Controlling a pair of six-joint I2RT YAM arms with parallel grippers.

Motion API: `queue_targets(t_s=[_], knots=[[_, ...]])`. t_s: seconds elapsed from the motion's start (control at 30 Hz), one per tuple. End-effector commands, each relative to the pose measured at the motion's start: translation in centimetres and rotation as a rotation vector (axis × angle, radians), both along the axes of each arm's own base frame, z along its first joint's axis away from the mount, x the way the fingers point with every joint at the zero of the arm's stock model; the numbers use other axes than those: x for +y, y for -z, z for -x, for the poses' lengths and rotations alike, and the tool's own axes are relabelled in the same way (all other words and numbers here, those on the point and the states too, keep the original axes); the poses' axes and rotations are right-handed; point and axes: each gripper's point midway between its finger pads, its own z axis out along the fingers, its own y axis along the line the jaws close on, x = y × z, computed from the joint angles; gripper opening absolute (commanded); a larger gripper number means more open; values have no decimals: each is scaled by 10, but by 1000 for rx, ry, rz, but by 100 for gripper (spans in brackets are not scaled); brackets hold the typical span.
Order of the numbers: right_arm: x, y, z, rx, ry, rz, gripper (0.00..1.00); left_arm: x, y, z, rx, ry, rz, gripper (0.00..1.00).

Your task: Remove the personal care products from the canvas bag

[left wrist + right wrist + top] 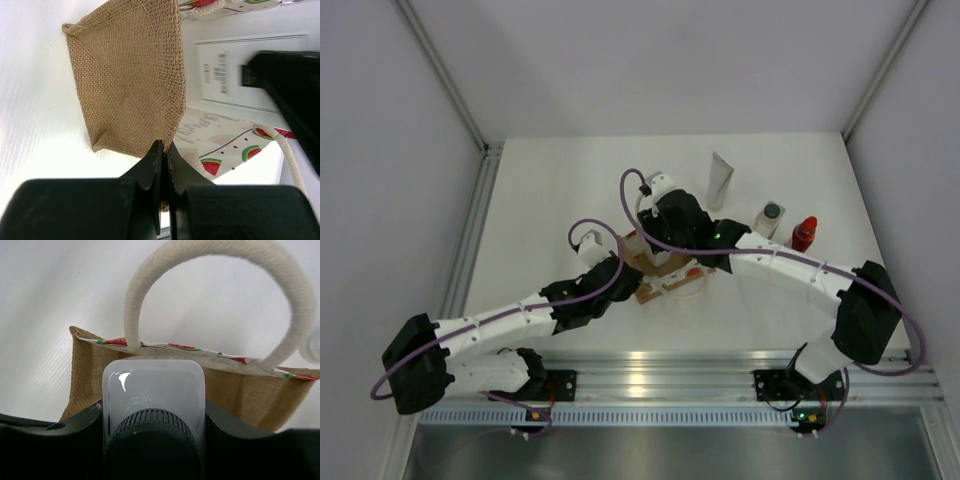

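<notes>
The canvas bag [653, 291] lies mid-table between both arms, its burlap side [125, 80] and watermelon-print rim facing the left wrist view. My left gripper [165, 149] is shut on the bag's burlap edge. My right gripper [153, 412] is shut on the clear bottle with dark cap [152, 385], just in front of the bag's rim [240, 390] and a white rope handle [215, 265]. The white squeeze tube [721, 180], the white bottle with grey cap [771, 218] and the red bottle [804, 233] stand on the table behind and to the right of the bag.
White walls close in the table on three sides. An aluminium rail [650, 375] runs along the near edge between the arm bases. The right arm [800, 275] stretches across the table in front of the standing bottles.
</notes>
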Motion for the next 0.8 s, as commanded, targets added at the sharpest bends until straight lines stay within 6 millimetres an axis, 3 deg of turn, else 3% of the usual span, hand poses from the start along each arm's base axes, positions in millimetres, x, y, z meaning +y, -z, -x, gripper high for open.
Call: queue_targets(t_s=[0.0,0.07,0.17,0.3,0.33,0.43,0.63,0.67,0.77], knots=[[-4,-101,-9,-175,37,-175,0,9,4,1,3,-17,-22,0],[-11,-119,-5,-191,44,-199,0,8,3,1,0,-17,-24,0],[-27,-144,1,-214,66,-224,0,7,1,0,-5,-12,-23,8],[-59,-177,7,-253,120,-239,0,7,-4,0,-17,-4,-24,29],[-73,-188,10,-266,142,-245,0,7,-6,-1,-23,-5,-21,37],[-106,-206,10,-305,206,-248,0,7,-12,-1,-41,3,-24,50],[-177,-196,6,-304,349,-213,0,6,-28,-3,-80,33,-26,75],[-181,-192,7,-293,345,-216,0,4,-32,-3,-89,40,-24,82],[-196,-169,6,-260,374,-192,0,2,-42,-4,-116,65,-29,89]])
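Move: My right hand already grips the white bottle by its cap, its lower end still in the canvas bag; the bag's middle is about 3 cm back, 4 cm right and 12 cm below. The clear bottle I head towards stands some 23 cm right, 4 cm ahead and 11 cm down. The red bottle is 8 cm further right of it, the foil pouch 9 cm left of it and 8 cm farther out. My left hand pinches the bag's left side, with the bag's middle about 6 cm right, 4 cm ahead and 8 cm below. I draw the white bottle up out of the bag with my right hand, then swing it fast to the right towards the clear bottle, roughly 19 cm across and 15 cm up in all, turning the wrist some 20 degrees clockwise and keeping the grip. Meanwhile my left fingers open wide, let go of the bag's side and ease up about a centimetre. ##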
